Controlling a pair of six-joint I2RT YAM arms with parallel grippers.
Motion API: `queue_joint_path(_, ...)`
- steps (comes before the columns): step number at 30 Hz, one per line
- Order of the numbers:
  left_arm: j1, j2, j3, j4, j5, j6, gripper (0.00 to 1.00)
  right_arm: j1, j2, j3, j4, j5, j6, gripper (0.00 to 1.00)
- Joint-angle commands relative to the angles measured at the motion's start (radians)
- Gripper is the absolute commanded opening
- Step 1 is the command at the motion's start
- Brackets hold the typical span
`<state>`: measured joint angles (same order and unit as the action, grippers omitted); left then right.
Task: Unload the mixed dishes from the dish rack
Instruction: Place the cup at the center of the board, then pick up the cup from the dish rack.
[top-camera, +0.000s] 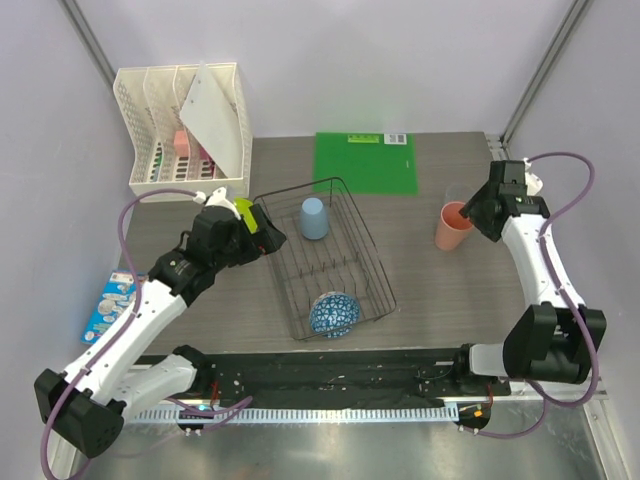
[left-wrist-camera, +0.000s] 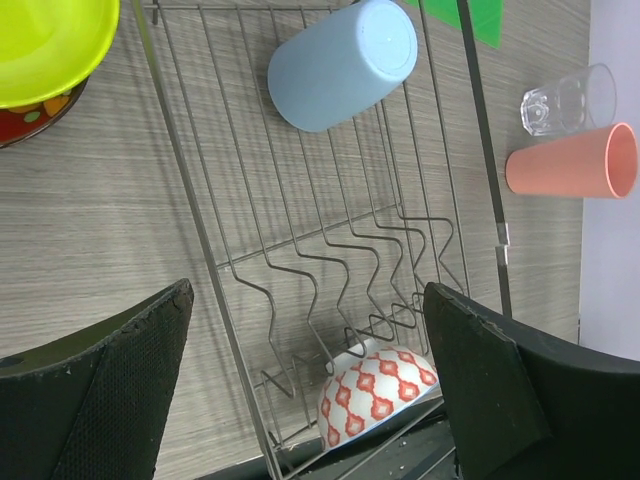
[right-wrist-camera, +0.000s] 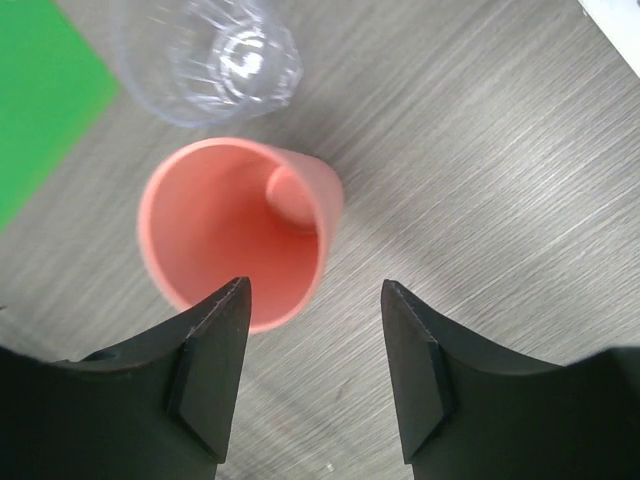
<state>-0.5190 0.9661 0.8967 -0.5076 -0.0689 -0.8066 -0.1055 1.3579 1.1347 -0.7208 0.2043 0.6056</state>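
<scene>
The dark wire dish rack (top-camera: 375, 262) lies mid-table. A light blue cup (top-camera: 313, 217) rests at its far end and a patterned round bowl (top-camera: 334, 314) leans at its near end. My left gripper (top-camera: 268, 230) hovers open over the rack's left side, jaws wide above the bare wire prongs (left-wrist-camera: 330, 250) with the bowl (left-wrist-camera: 378, 392) below. A yellow-green plate (left-wrist-camera: 45, 40) lies on a dark red patterned plate (left-wrist-camera: 30, 118) just left of the rack. At the right, a salmon-pink cup (right-wrist-camera: 235, 230) stands upright by a clear glass tumbler (right-wrist-camera: 215, 55). My right gripper (right-wrist-camera: 315, 340) is open, holding nothing, at the cup's rim.
A white lattice organizer (top-camera: 185, 125) with a white board stands at the back left. A green mat (top-camera: 365, 162) lies behind the rack. A small printed packet (top-camera: 108, 305) sits at the table's left edge. Grey walls close in both sides.
</scene>
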Motion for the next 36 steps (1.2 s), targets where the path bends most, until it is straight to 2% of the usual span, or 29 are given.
queue_joint_path(1, -0.004, 0.013, 0.051, -0.012, -0.028, 0.021, 0.96, 0.010, -0.078, 0.088, -0.046, -0.023, 0.014, 0.61)
queue_joint_path(4, -0.004, 0.022, 0.059, -0.009, -0.046, 0.027, 0.96, 0.013, -0.152, 0.119, -0.042, -0.072, 0.045, 0.61)
queue_joint_path(6, -0.006, 0.029, 0.067, 0.003, -0.066, 0.041, 0.97, 0.020, -0.216, 0.071, 0.039, -0.257, 0.071, 0.61)
queue_joint_path(8, -0.006, 0.063, 0.097, 0.012, -0.109, 0.085, 0.97, 0.048, -0.327, -0.017, 0.229, -0.404, 0.109, 0.60)
queue_joint_path(9, -0.007, 0.086, 0.113, 0.014, -0.123, 0.108, 0.96, 0.067, -0.362, -0.050, 0.377, -0.518, 0.124, 0.60)
queue_joint_path(11, -0.038, 0.160, 0.181, 0.007, -0.230, 0.193, 0.95, 0.119, -0.434, -0.117, 0.495, -0.581, 0.144, 0.60)
queue_joint_path(12, -0.050, 0.184, 0.200, 0.007, -0.267, 0.226, 0.97, 0.197, -0.450, -0.130, 0.561, -0.594, 0.137, 0.60)
queue_joint_path(15, -0.072, 0.292, 0.284, 0.024, -0.304, 0.290, 1.00, 0.326, -0.483, -0.162, 0.602, -0.571, 0.109, 0.60)
queue_joint_path(18, -0.079, 0.410, 0.346, 0.081, -0.318, 0.322, 1.00, 0.389, -0.508, -0.222, 0.662, -0.572, 0.114, 0.60)
queue_joint_path(22, -0.090, 0.563, 0.442, 0.089, -0.370, 0.325, 1.00, 0.405, -0.545, -0.341, 0.764, -0.606, 0.140, 0.60)
queue_joint_path(27, -0.108, 0.721, 0.540, 0.080, -0.361, 0.320, 1.00, 0.405, -0.575, -0.394, 0.774, -0.614, 0.120, 0.60)
queue_joint_path(36, -0.128, 0.870, 0.643, 0.101, -0.321, 0.319, 1.00, 0.406, -0.566, -0.431, 0.802, -0.635, 0.117, 0.60)
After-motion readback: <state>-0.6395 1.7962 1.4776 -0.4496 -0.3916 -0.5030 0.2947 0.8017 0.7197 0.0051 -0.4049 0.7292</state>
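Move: The blue cup in the dish rack lies some 15 cm ahead of the left hand, 8 cm to its right and 15 cm below. Level with that cup, the lime plate sits about 22 cm to its left; the patterned bowl is roughly 27 cm nearer the bases and 5 cm right of it. From the right hand the blue cup is about 5 cm ahead, 40 cm left; the just-placed pink cup is 3 cm ahead, 4 cm left, 10 cm below, the glass 11 cm straight ahead. The left hand heads for the blue cup, fingers wide open: about 15 cm forward and 8 cm right, lifting slightly before dipping, rolling its left side up some 30 degrees, to hang over the cup without visible contact. The right hand, already clear of the pink cup, swings up and left towards the rack, drawing back a little, then sinks partway; its fingers tip up and turn counter-clockwise, their opening unchanged. ##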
